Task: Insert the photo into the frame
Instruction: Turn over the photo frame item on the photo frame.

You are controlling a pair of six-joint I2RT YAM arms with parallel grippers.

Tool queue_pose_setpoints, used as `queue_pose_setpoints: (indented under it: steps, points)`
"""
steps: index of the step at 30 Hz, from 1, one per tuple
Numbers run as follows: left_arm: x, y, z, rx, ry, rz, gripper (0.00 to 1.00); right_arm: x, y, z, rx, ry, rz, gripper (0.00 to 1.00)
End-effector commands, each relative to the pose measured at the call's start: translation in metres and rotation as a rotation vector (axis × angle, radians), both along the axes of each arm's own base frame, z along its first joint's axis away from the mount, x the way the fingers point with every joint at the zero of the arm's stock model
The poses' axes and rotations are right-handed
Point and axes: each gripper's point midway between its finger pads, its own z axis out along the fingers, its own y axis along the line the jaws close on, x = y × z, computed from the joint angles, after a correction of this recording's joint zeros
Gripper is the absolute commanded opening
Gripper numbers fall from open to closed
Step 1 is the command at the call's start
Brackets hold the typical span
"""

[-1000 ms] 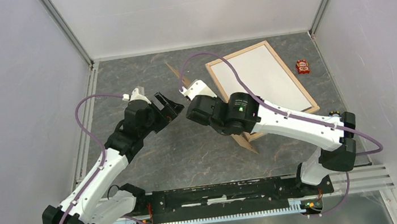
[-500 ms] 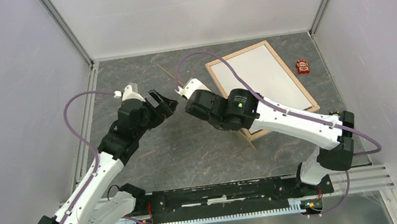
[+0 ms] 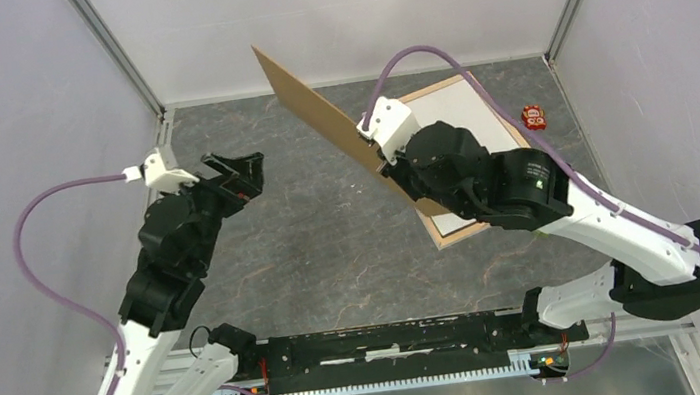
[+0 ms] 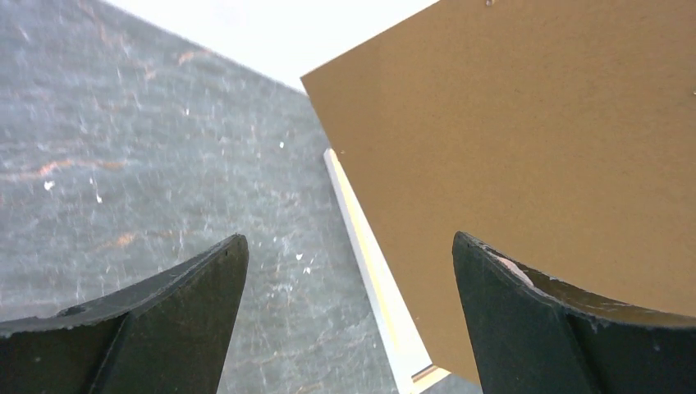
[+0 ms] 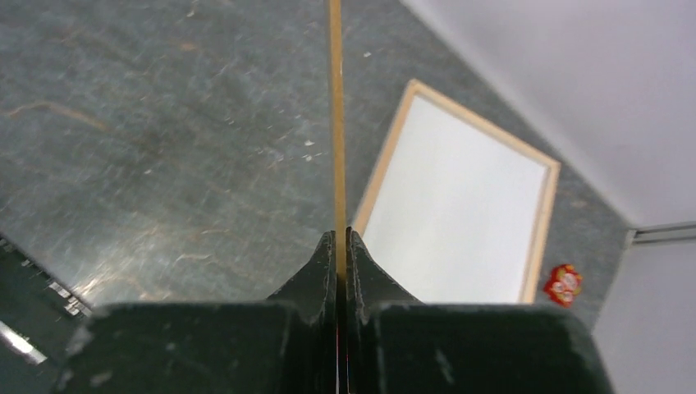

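Observation:
The frame (image 3: 520, 139) of pale wood lies flat at the back right, and a white sheet (image 3: 479, 131) fills its inside. No picture side shows, so I cannot tell whether that sheet is the photo. My right gripper (image 5: 341, 234) is shut on the thin brown backing board (image 3: 320, 105), held on edge in the air over the frame's left rail. The right wrist view shows the board edge-on (image 5: 335, 123) with the frame (image 5: 543, 230) lying beyond it. My left gripper (image 3: 237, 171) hangs open and empty left of the board (image 4: 533, 148), apart from it.
A small red object (image 3: 534, 117) lies on the grey table beyond the frame's right rail, near the right wall. White walls close in the back and both sides. The arms' base rail (image 3: 394, 338) runs along the near edge.
My right gripper has shut on the backing board and lifted it higher in the air. My left arm has drawn back to the left, still open.

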Motion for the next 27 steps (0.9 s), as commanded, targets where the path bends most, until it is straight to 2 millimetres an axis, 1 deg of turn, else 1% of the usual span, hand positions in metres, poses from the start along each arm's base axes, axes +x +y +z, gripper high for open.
queue_pose_setpoints:
  steps: [1,2,4,6,8,9,11,14,18,20,24,27]
  points:
    - [-0.009,0.023,0.047,0.053,-0.128,0.071,1.00,0.027,-0.030,0.073,0.037,-0.218,-0.163,0.00]
    - [-0.010,0.026,0.050,0.064,-0.137,0.077,1.00,0.031,-0.044,0.081,0.003,-0.246,-0.229,0.00]
    - [-0.009,0.029,0.055,0.081,-0.152,0.089,1.00,0.038,-0.069,0.086,-0.098,-0.291,-0.352,0.00]
    - [-0.007,0.028,0.058,0.096,-0.168,0.090,1.00,0.043,-0.091,0.084,-0.208,-0.331,-0.473,0.00]
    - [-0.004,0.024,0.060,0.107,-0.182,0.074,1.00,0.049,-0.102,0.078,-0.267,-0.344,-0.545,0.00]
    - [-0.003,0.022,0.060,0.115,-0.185,0.064,1.00,0.052,-0.105,0.075,-0.290,-0.347,-0.570,0.00]
    - [0.002,0.014,0.057,0.133,-0.190,0.039,1.00,0.061,-0.107,0.068,-0.323,-0.346,-0.607,0.00]
    - [0.004,0.006,0.049,0.172,-0.194,0.008,1.00,0.077,-0.105,0.049,-0.395,-0.334,-0.641,0.00]
    - [0.003,0.010,0.039,0.241,-0.198,0.027,1.00,0.096,-0.097,0.020,-0.480,-0.311,-0.659,0.00]
    - [0.004,0.013,0.032,0.266,-0.191,0.044,1.00,0.106,-0.092,0.002,-0.514,-0.299,-0.657,0.00]
    - [0.006,0.007,0.021,0.292,-0.181,0.023,1.00,0.122,-0.091,-0.027,-0.582,-0.279,-0.670,0.00]
    - [0.006,0.006,0.017,0.311,-0.178,0.016,1.00,0.132,-0.086,-0.047,-0.618,-0.272,-0.669,0.00]
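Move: My right hand still grips the brown backboard, standing nearly on edge. The photo frame, with the white sheet in it, lies about 12 cm ahead of that hand, 15 cm to its right and some 36 cm below. The red toy is roughly 14 cm to the right of the frame and 6 cm farther out; the green toy is about 28 cm right of my hand and 4 cm back. From my empty left hand the frame lies 7 cm ahead, 36 cm right and 34 cm down. Keeping my right fingers shut on the backboard, I carry it forward about 12 cm and to the right towards the frame, arching up over 5 cm and then sinking below where I began. On the way I swing the hand clockwise and roll its left side down, some 50 degrees of turn in all. My left hand, open, rises about 5 cm and settles back, rolling a little. ##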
